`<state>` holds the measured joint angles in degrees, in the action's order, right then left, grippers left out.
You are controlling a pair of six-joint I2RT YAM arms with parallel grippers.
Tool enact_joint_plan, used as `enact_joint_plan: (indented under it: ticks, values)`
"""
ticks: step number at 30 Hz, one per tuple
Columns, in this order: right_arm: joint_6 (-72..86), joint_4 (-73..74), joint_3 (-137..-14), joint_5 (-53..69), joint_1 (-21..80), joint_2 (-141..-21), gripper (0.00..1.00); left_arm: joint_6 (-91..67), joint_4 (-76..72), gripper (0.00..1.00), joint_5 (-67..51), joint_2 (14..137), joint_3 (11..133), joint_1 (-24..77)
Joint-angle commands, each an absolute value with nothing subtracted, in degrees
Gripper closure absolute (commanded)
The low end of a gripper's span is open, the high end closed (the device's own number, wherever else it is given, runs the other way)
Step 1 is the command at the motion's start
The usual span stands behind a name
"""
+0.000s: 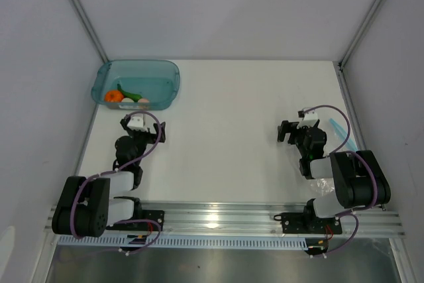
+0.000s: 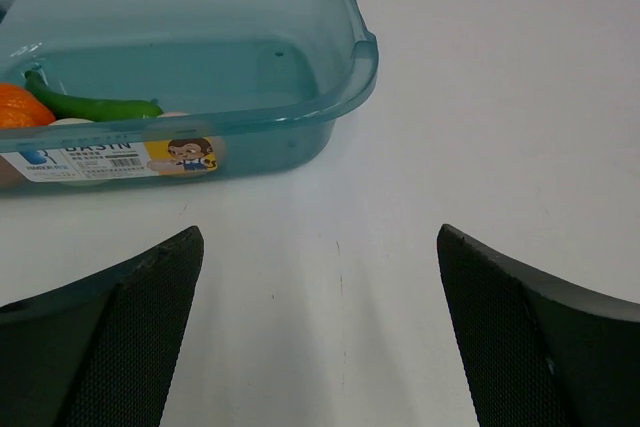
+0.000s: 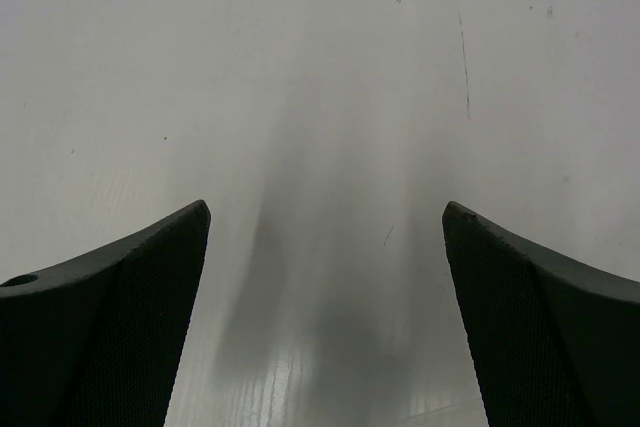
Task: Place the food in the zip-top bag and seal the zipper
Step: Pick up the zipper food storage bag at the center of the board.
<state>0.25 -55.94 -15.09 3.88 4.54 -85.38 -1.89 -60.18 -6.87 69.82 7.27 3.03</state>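
The food lies in a teal tub at the back left: an orange fruit, a slim green vegetable and two cream-white lumps. In the left wrist view the orange fruit, green vegetable and white lumps show through the tub wall. My left gripper stands open just in front of the tub, holding nothing. My right gripper is open over bare table. The clear zip-top bag lies partly under the right arm, its light-blue zipper beside that arm.
White walls with metal posts close in the table on the left, back and right. An aluminium rail carrying both arm bases runs along the near edge. The tub bears a label sticker on its near wall.
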Motion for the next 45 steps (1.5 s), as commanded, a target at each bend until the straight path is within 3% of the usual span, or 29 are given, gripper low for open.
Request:
enact_joint_plan:
  ticks: [1,7,11,16,19,23,29,35,45]
  values:
    - [-1.23,-59.33,-15.73,2.81,4.66,-84.81,0.01,-0.35,-64.95,0.01,-5.19,67.77,7.56,2.64]
    - [-0.27,-57.41,-16.25,1.06,4.22,-84.03,0.01,-0.97,-54.61,0.0,-0.62,56.9,8.52,3.08]
    - [1.75,-51.62,-18.26,-7.79,5.1,-77.89,0.01,-7.52,-45.54,0.01,7.1,49.58,12.21,3.69]
    - [12.73,-14.64,-36.0,-12.67,1.16,-70.84,0.01,-23.09,-22.53,0.0,16.7,45.26,22.83,3.69]
    - [13.36,-1.34,-46.65,-13.27,0.7,-73.12,0.01,-24.17,-19.51,0.0,8.4,46.05,26.53,3.69]
    - [21.43,11.84,-55.7,-22.92,-3.21,-76.46,0.01,-30.13,-17.85,0.0,2.65,46.4,28.65,3.69]
    - [30.66,30.29,-64.24,-15.55,-13.44,-86.46,0.01,-33.39,-7.87,0.01,-4.65,47.72,34.88,3.69]
    - [34.44,27.61,-57.41,-16.62,-15.29,-84.03,0.01,-29.18,-1.67,0.0,-14.23,49.22,41.57,3.69]
    - [34.46,24.44,-50.98,-8.18,-13.63,-88.85,0.01,-29.27,1.32,0.0,-16.08,47.46,41.66,3.69]
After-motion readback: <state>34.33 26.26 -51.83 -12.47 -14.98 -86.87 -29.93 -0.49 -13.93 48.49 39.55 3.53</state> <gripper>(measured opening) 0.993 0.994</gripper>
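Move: The zip-top bag lies flat on the board to the right and nearer the base from the right gripper: its middle is about 11 cm to the right, 12 cm back and some 6 cm below. Its teal zipper strip, along its outer right edge, is roughly 17 cm to the right and 6 cm back, at the same level. From the left gripper, the bag is about 68 cm to the right, 11 cm back and 12 cm lower. Lift the open right gripper about 16 cm, swing it right in an arc and come down and back over the bag, ending roughly 14 cm right of the start; meanwhile swing it about 50 degrees clockwise and tip it steeply down. Raise the open left gripper about 14 cm, rolling its left side down as it sways left, then right. ##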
